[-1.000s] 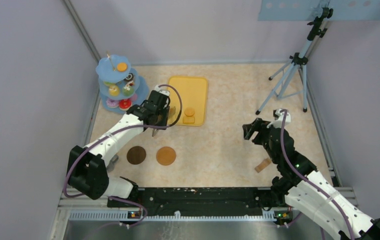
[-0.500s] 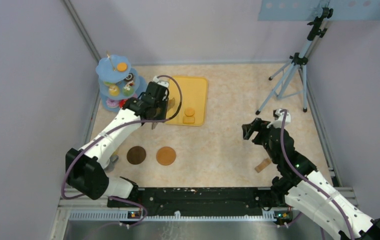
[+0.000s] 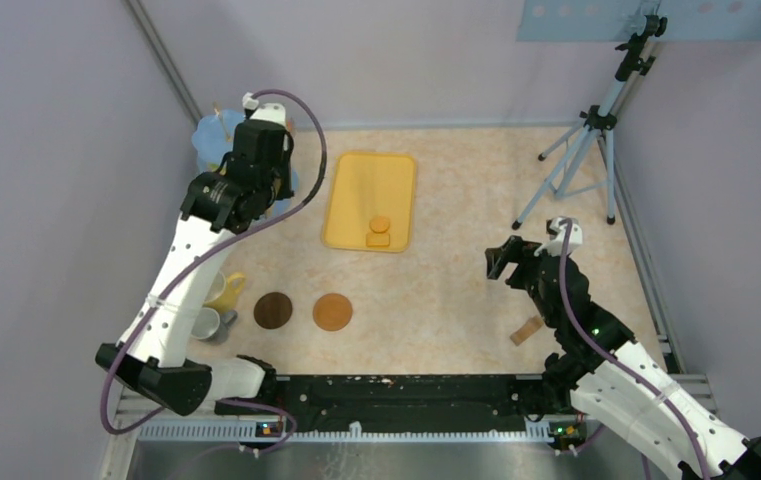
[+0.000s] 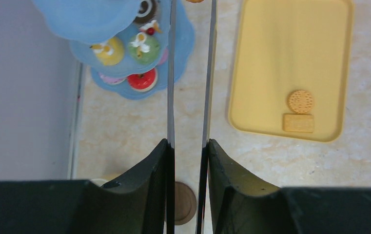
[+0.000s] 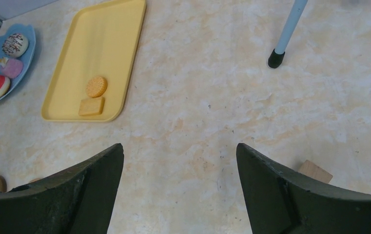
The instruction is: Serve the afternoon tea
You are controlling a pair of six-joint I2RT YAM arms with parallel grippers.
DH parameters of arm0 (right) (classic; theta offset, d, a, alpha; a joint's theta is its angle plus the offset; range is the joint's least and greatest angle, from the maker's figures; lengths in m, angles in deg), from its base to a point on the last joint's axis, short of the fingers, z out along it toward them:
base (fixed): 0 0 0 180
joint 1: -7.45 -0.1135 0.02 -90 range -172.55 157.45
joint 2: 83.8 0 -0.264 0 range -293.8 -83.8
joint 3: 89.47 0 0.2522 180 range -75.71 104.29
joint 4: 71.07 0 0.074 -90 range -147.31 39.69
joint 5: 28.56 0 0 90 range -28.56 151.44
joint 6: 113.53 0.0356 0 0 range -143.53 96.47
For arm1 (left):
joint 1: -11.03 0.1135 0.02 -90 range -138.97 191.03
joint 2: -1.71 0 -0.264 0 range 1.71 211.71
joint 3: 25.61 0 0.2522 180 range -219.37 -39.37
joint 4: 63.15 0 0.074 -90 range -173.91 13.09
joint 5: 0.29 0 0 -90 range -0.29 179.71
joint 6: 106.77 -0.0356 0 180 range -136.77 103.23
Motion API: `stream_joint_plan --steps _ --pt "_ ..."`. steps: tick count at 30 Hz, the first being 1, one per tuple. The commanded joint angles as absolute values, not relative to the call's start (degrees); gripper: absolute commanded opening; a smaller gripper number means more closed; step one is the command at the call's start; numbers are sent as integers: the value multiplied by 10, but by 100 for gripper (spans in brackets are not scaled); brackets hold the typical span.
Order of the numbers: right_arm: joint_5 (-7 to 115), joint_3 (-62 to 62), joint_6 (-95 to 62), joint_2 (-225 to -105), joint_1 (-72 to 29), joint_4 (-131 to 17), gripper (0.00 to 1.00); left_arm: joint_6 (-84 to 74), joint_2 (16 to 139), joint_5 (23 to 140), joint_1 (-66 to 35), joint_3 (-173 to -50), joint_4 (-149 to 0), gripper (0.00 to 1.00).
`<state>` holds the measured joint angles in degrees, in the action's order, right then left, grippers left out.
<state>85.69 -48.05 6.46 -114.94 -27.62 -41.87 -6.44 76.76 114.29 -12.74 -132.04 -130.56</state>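
My left gripper [image 4: 188, 144] is shut on the long metal tongs [image 4: 171, 73], whose two blades reach over the blue tiered stand [image 4: 178, 44] of toy cakes and doughnuts [image 4: 143, 79]. From above, that gripper [image 3: 256, 150] hangs over the stand [image 3: 208, 138]. Two orange biscuits [image 3: 379, 230] lie on the yellow tray [image 3: 371, 180]. Two brown coasters [image 3: 273, 310] [image 3: 333, 311] sit near the front. To their left stand a yellow mug [image 3: 228, 289] and a grey-white mug [image 3: 204, 322]. My right gripper [image 5: 179, 146] is open over bare table, nothing between its fingers.
A small wooden block [image 3: 527, 330] lies by my right arm, also seen in the right wrist view [image 5: 315, 171]. A camera tripod [image 3: 586, 150] stands at the back right, one foot [image 5: 276, 58] ahead of my right gripper. Walls close in the left, back and right.
My left arm has risen and swung back-left from the tray's edge to above the stand, uncovering the two mugs. The right arm has stayed in place.
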Motion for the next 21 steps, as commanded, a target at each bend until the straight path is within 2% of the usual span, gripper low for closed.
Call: stream_joint_plan --steps 1,8,14,18,21 --pt "862 -456 53 -1149 -273 -440 84 -64 744 1202 -95 -1336 -1361 17" --pt "852 -461 56 -1164 -273 -453 84 -75 730 1182 3 -1307 -1317 19" --pt "856 -462 60 -1158 -273 -445 84 -86 750 1150 35 -1298 -1285 20" --pt "860 -465 62 -1154 -274 -444 84 -87 754 1142 39 -1296 -1273 30" --pt "856 -466 63 -1156 -273 -447 84 -88 761 1139 44 -1297 -1266 32"
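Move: Some 11 cm to the left of the left hand, about 3 cm farther out and 5 cm lower, lies the middle of the cake stand's top tier, where the held round cookie is going. The green cake on the tier below is level ahead, 9 cm left and 12 cm down; the red cake at the bottom is 1 cm back, 11 cm left, 18 cm down. The yellow tray is 9 cm right, 1 cm ahead, 22 cm down. From the right hand the top tier lies about 43 cm left, 12 cm ahead and 10 cm up. Swinging left at nearly unchanged height, the left hand carries the round cookie, still pinched, about 10 cm from beside the cake stand to over its top tier, bowing back slightly and coming forward again. The wrist turns some 15 degrees counter-clockwise on the way; the sideways travel is spent before the end, and the fingers keep their hold. ##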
